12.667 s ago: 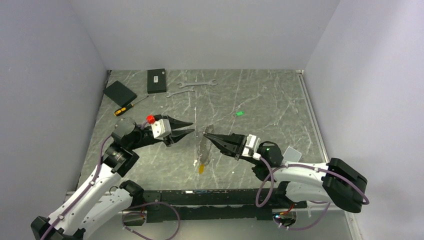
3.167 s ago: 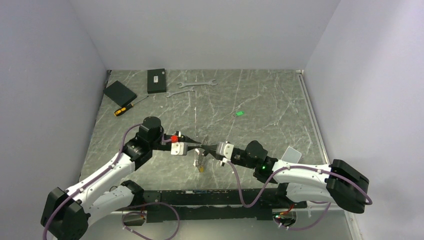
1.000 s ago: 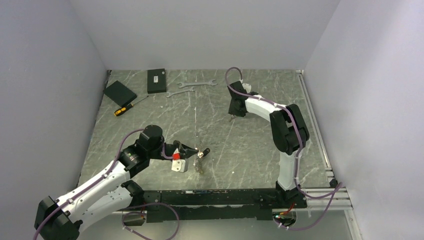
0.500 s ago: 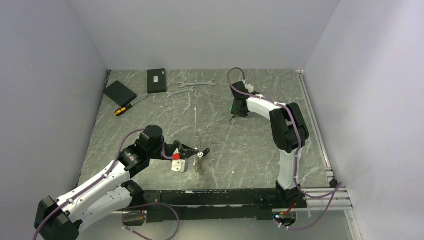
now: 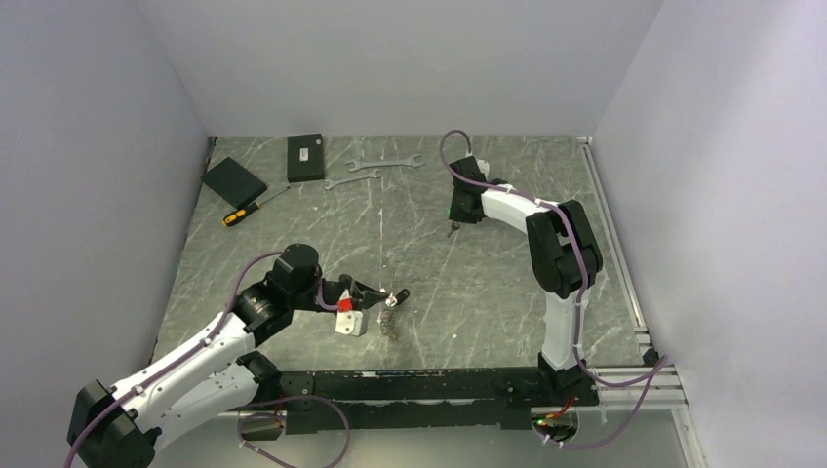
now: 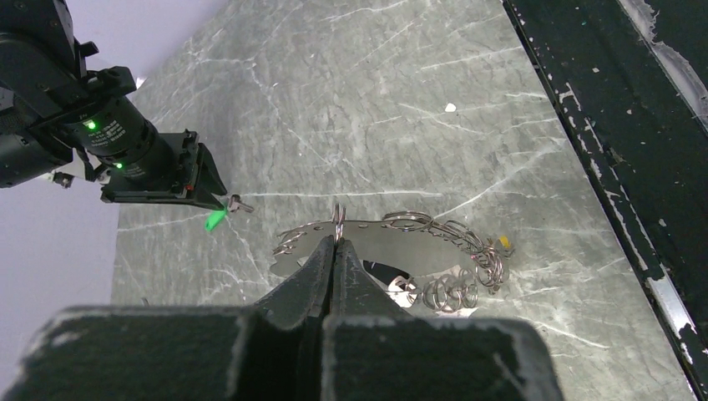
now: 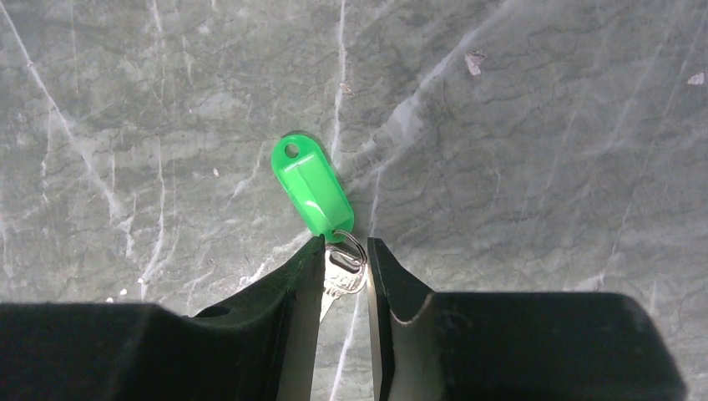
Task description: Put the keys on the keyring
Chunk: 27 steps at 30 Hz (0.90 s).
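The keys (image 7: 341, 271), silvery with a bright green tag (image 7: 311, 188), lie flat on the grey table at the far middle. My right gripper (image 7: 346, 241) points down over them, a finger against each side of the key head; it also shows in the top view (image 5: 451, 224). The keyring (image 6: 417, 251), a flat metal plate hung with several wire rings, is held up near the front of the table. My left gripper (image 6: 336, 241) is shut on one small ring at its top edge. In the left wrist view the keys (image 6: 238, 203) lie far beyond the keyring.
Two silver wrenches (image 5: 385, 163) lie at the back, beside a black box (image 5: 305, 157), a black flat pad (image 5: 233, 179) and a yellow-handled screwdriver (image 5: 244, 212). A yellow tag (image 6: 502, 241) hangs on the keyring. A black rail (image 6: 626, 125) runs along the near table edge.
The right jaws have opened around the key head over the last second. Before that the right arm swung from the keyring to the far middle. The left arm holds still.
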### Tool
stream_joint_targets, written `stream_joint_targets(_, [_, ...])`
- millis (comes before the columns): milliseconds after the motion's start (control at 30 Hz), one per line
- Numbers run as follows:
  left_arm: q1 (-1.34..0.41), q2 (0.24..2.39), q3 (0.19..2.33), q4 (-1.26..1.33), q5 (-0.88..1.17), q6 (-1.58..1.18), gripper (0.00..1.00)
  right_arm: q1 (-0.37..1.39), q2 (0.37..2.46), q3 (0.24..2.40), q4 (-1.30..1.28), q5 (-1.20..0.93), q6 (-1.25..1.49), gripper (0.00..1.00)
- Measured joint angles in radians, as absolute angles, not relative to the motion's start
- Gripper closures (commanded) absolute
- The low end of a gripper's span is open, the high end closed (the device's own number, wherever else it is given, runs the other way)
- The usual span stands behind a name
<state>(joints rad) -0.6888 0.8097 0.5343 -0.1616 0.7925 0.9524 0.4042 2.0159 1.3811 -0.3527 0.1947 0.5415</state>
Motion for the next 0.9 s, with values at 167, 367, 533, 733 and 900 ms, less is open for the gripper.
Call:
stream_joint_targets(167, [-0.689, 0.812, 0.534, -0.162, 0.794, 0.952, 1.00, 0.403, 2.016, 1.381, -0.346, 0.183, 0.512, 0.70])
stream_joint_targets(367, [-0.689, 0.813, 0.534, -0.161, 0.797, 0.952, 1.00, 0.397, 2.018, 1.381, -0.338, 0.184, 0.486, 0.71])
stream_joint_targets(533, [-0.689, 0.816, 0.534, -0.161, 0.799, 0.950, 1.00, 0.387, 2.033, 1.381, -0.324, 0.172, 0.470, 0.78])
stream_joint_targets(733, [-0.689, 0.816, 0.534, -0.161, 0.800, 0.948, 1.00, 0.386, 2.033, 1.381, -0.312, 0.150, 0.459, 0.96])
stream_joint_targets(900, [-0.689, 0.816, 0.534, -0.161, 0.799, 0.948, 1.00, 0.386, 2.033, 1.381, -0.302, 0.129, 0.459, 1.00])
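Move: The small ring of the keys lies right at my right fingertips, roughly 1 cm below the point between my pads. The green tag reaches outward from this ring, its middle about 3 cm ahead and 1 cm to the left of my hand, 2 cm lower. The key lies about 2 cm back, also 2 cm lower. From my left hand the small ring is some 28 cm ahead, 10 cm to the right and 17 cm below. I ease my right hand forward by about 1 cm over the small ring, first dipping half a centimetre and drifting a little right, then coming back about 1 cm left as the part-open fingers shut completely. They pinch the ring at the tag's near end, while the hand turns about 5 degrees counter-clockwise. The grip effort rises at the end. My left hand stays put, still holding the keyring. ##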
